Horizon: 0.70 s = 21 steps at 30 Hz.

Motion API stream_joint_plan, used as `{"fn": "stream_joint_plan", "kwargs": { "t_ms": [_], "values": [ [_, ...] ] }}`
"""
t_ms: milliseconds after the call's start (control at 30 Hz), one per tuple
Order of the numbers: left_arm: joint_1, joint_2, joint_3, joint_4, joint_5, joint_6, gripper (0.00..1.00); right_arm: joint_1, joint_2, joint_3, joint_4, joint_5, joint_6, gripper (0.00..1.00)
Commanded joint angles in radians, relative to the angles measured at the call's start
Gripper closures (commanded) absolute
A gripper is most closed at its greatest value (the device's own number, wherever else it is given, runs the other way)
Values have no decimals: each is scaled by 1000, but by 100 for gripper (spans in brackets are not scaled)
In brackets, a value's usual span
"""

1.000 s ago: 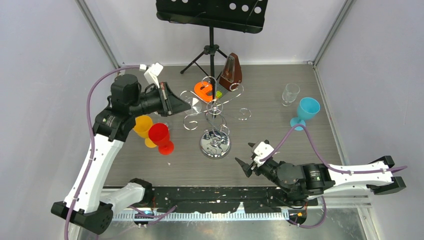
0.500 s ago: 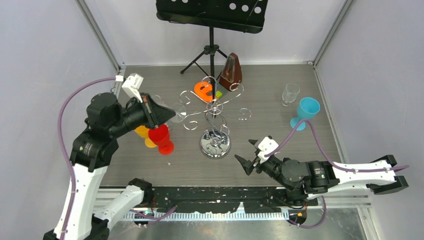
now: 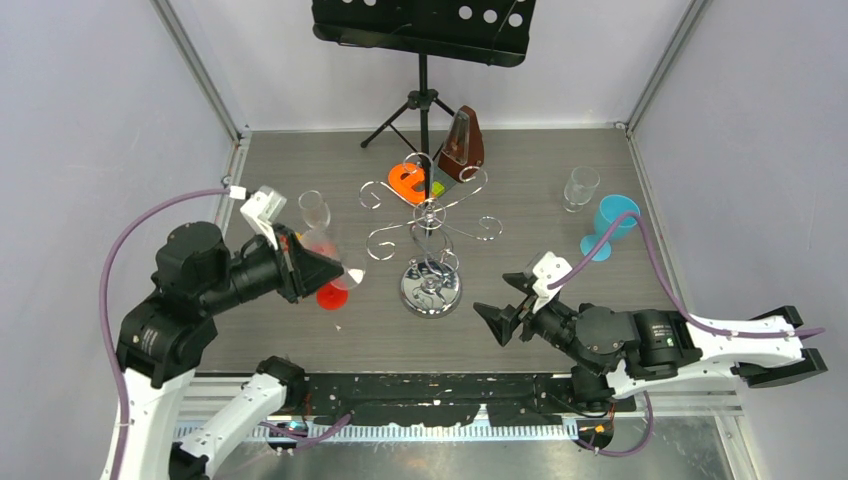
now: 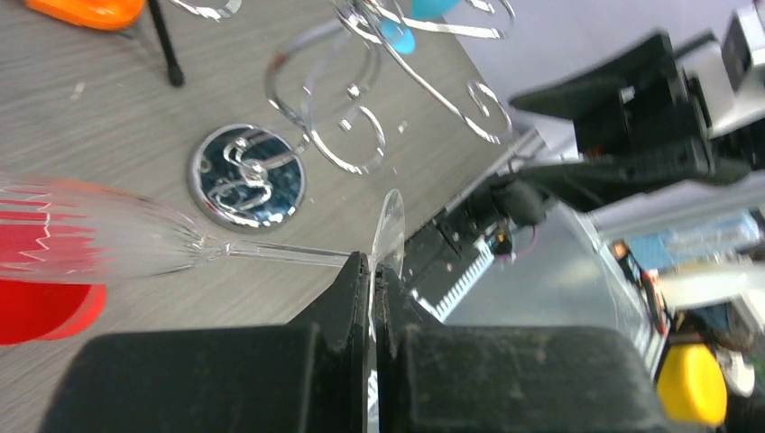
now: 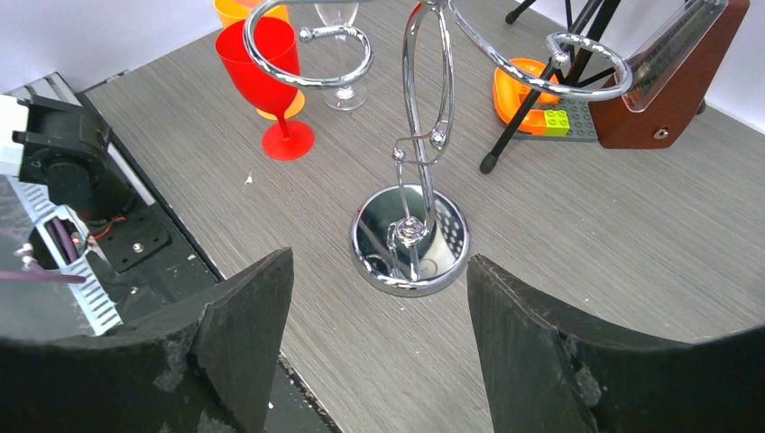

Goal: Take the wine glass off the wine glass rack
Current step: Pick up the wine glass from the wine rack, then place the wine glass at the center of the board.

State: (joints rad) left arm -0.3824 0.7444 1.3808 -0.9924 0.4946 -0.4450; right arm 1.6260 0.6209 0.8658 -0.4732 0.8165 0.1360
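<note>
The chrome wine glass rack (image 3: 429, 216) stands mid-table on its round mirror base (image 5: 410, 239), its curled arms bare. A clear wine glass (image 3: 322, 238) hangs tilted to the left of the rack, apart from its arms. My left gripper (image 3: 340, 272) is shut on the glass's foot (image 4: 390, 225). In the left wrist view the bowl (image 4: 99, 239) points left and the rack's base (image 4: 246, 174) lies beyond it. My right gripper (image 3: 500, 320) hovers well above the table in front of the rack's base and to its right. Its jaws (image 5: 379, 260) stand wide open with nothing between them.
A red goblet (image 5: 271, 54) and an orange one (image 5: 244, 11) stand under the left gripper. Behind the rack are a black music stand (image 3: 422, 30), a brown metronome (image 3: 463, 140) and an orange toy (image 3: 407, 180). A clear tumbler (image 3: 580, 187) and a blue goblet (image 3: 612, 222) stand at right.
My left arm has drawn back left and toward the near edge, carrying the clear glass away from the rack's arms. The right arm has shifted slightly, its jaws still open.
</note>
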Motion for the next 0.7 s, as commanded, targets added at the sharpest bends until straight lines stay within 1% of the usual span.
{"fn": "stream_joint_plan", "kwargs": {
  "t_ms": [0, 100, 300, 400, 533, 667],
  "values": [
    [-105, -47, -42, -32, 6, 42, 100, 3, 25, 67, -65, -9, 98, 23],
    [-208, -61, -78, -27, -62, 29, 100, 3, 44, 84, -91, -19, 125, 23],
    [-382, -84, -141, 11, -186, -12, 100, 3, 60, 112, -155, -39, 230, 23],
    [-488, -79, -157, 20, -258, -24, 100, 3, 58, 124, -185, -50, 282, 23],
    [-705, -38, -146, 21, -437, -58, 100, 3, 57, 136, -208, -66, 364, 24],
    [-874, 10, -130, 10, -618, -89, 100, 2, 55, 131, -215, -92, 431, 24]
  ]
}}
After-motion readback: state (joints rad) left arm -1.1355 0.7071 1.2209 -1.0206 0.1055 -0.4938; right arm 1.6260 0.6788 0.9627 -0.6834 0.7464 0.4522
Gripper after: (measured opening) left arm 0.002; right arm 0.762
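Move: The left hand holds the clear wine glass by its foot, bowl pointing ahead-left. The open right gripper waits about 22 cm to its right, 2 cm back and 7 cm lower. On the table some 22–29 cm below, the red glass stands 15 cm ahead and 8 cm left, the yellow one 18 cm ahead and 14 cm left, and the rack 16 cm ahead and 12 cm right. From the right hand, the held glass is about 27 cm left, 7 cm ahead and 5 cm higher; the rack is 17 cm ahead, 10 cm left. Keeping its pinch on the foot of the already freed wine glass, the left hand draws back about 8 cm and sinks nearly as far while easing to the right, away from the rack and red glass and towards the open right gripper, its wrist swinging some 20 degrees clockwise with a slight roll that lifts its left side. The right hand stays open and empty, backing off barely 2 cm while its fingers tip downward. ##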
